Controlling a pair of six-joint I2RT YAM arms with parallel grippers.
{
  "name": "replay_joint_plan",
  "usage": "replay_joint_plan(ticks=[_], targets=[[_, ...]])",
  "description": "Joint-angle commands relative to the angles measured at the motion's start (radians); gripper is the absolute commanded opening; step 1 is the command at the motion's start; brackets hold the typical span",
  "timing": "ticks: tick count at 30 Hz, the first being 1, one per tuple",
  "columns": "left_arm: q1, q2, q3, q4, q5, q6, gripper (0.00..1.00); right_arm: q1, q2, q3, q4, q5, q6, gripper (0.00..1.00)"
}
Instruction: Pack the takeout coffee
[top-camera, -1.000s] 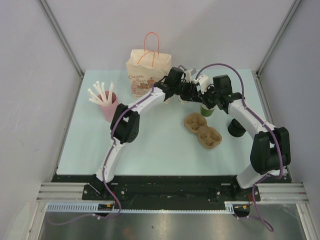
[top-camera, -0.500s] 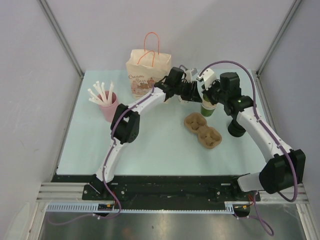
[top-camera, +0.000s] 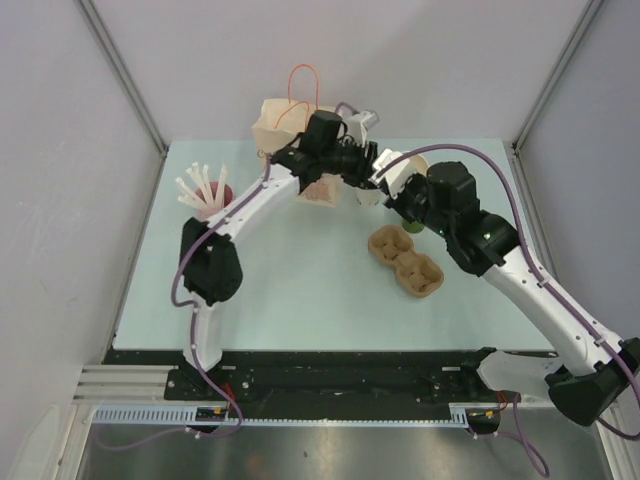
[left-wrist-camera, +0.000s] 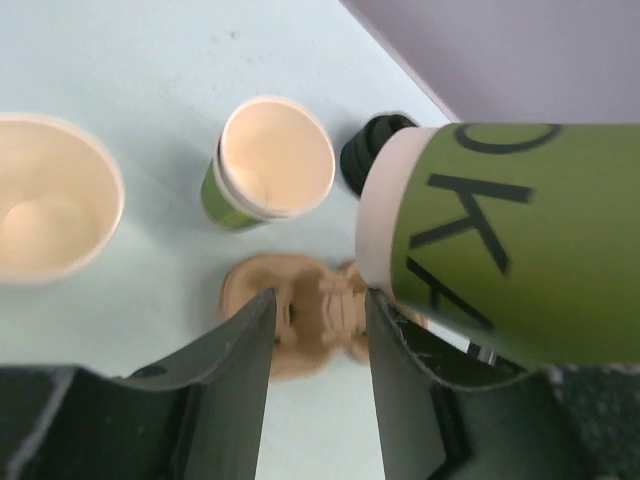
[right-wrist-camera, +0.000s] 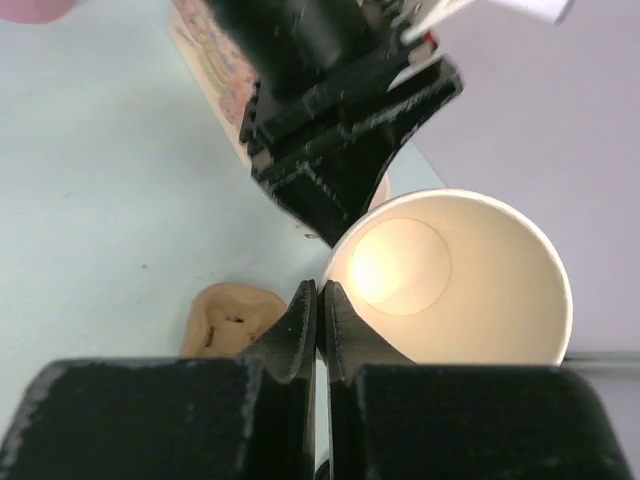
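Note:
My right gripper (right-wrist-camera: 321, 290) is shut on the rim of a lidless green cup (right-wrist-camera: 450, 280), white inside, and holds it in the air. The same cup fills the right of the left wrist view as green cup (left-wrist-camera: 500, 240). My left gripper (left-wrist-camera: 318, 295) is open and empty beside it, high over the brown tray (left-wrist-camera: 300, 320). On the table below stand another lidless green cup (left-wrist-camera: 270, 165) and a lidless white cup (left-wrist-camera: 50, 205). A black lid (left-wrist-camera: 372, 160) peeks out behind the held cup; what it sits on is hidden. From above, the two grippers meet near the right gripper (top-camera: 392, 185).
A printed paper bag (top-camera: 285, 130) with orange handles stands at the back, just behind the left wrist. A pink cup (top-camera: 215, 205) with white sticks is at the left. The brown pulp tray (top-camera: 405, 262) lies mid-table. Grey walls close in the back and sides.
The right arm has stretched out and raised its gripper with the green cup. The left arm has swung up and back toward the bag, its jaws a little wider.

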Motion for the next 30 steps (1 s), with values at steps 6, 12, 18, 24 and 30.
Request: replay_joint_plan(ticks=[6, 12, 18, 24, 30], targets=[[0.184, -0.472, -0.315, -0.116, -0.084, 0.257, 0.49, 0.295, 0.069, 0.050, -0.118, 0.073, 0.091, 0.00], [0.307, -0.711, -0.537, -0.183, -0.152, 0.393, 0.55, 0.329, 0.226, 0.051, -0.015, -0.072, 0.119, 0.00], [0.465, -0.893, -0.684, -0.216, -0.252, 0.498, 0.68, 0.342, 0.433, 0.132, 0.042, -0.109, 0.172, 0.00], [0.548, -0.975, -0.793, -0.237, -0.252, 0.529, 0.73, 0.346, 0.646, 0.273, 0.024, -0.154, 0.214, 0.00], [0.573, -0.990, -0.821, -0.243, -0.238, 0.526, 0.75, 0.345, 0.780, 0.352, 0.011, -0.183, 0.232, 0.00]])
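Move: Over the open table, the right hand already holds one green cup by its rim; the clear patch it takes it to lies about 23 cm left, 3 cm back and 23 cm down. The remaining green cups stand 7 cm ahead and 5 cm right, the brown cup tray 2 cm back and 4 cm right, the paper bag 17 cm ahead and 23 cm left. From the empty left hand, the pink straw holder lies some 37 cm left and 2 cm back, that patch 18 cm left and 8 cm back. Carrying the pinched green cup away from its stack, the right hand swings left and briefly back, then sinks while still going left, about 22 cm across and 20 cm down, tipping downward and turning counter-clockwise. Clearing out ahead of it, the left hand sweeps some 35 cm left and a little back towards the straw holder, rising then settling, turning counter-clockwise and opening wider. ##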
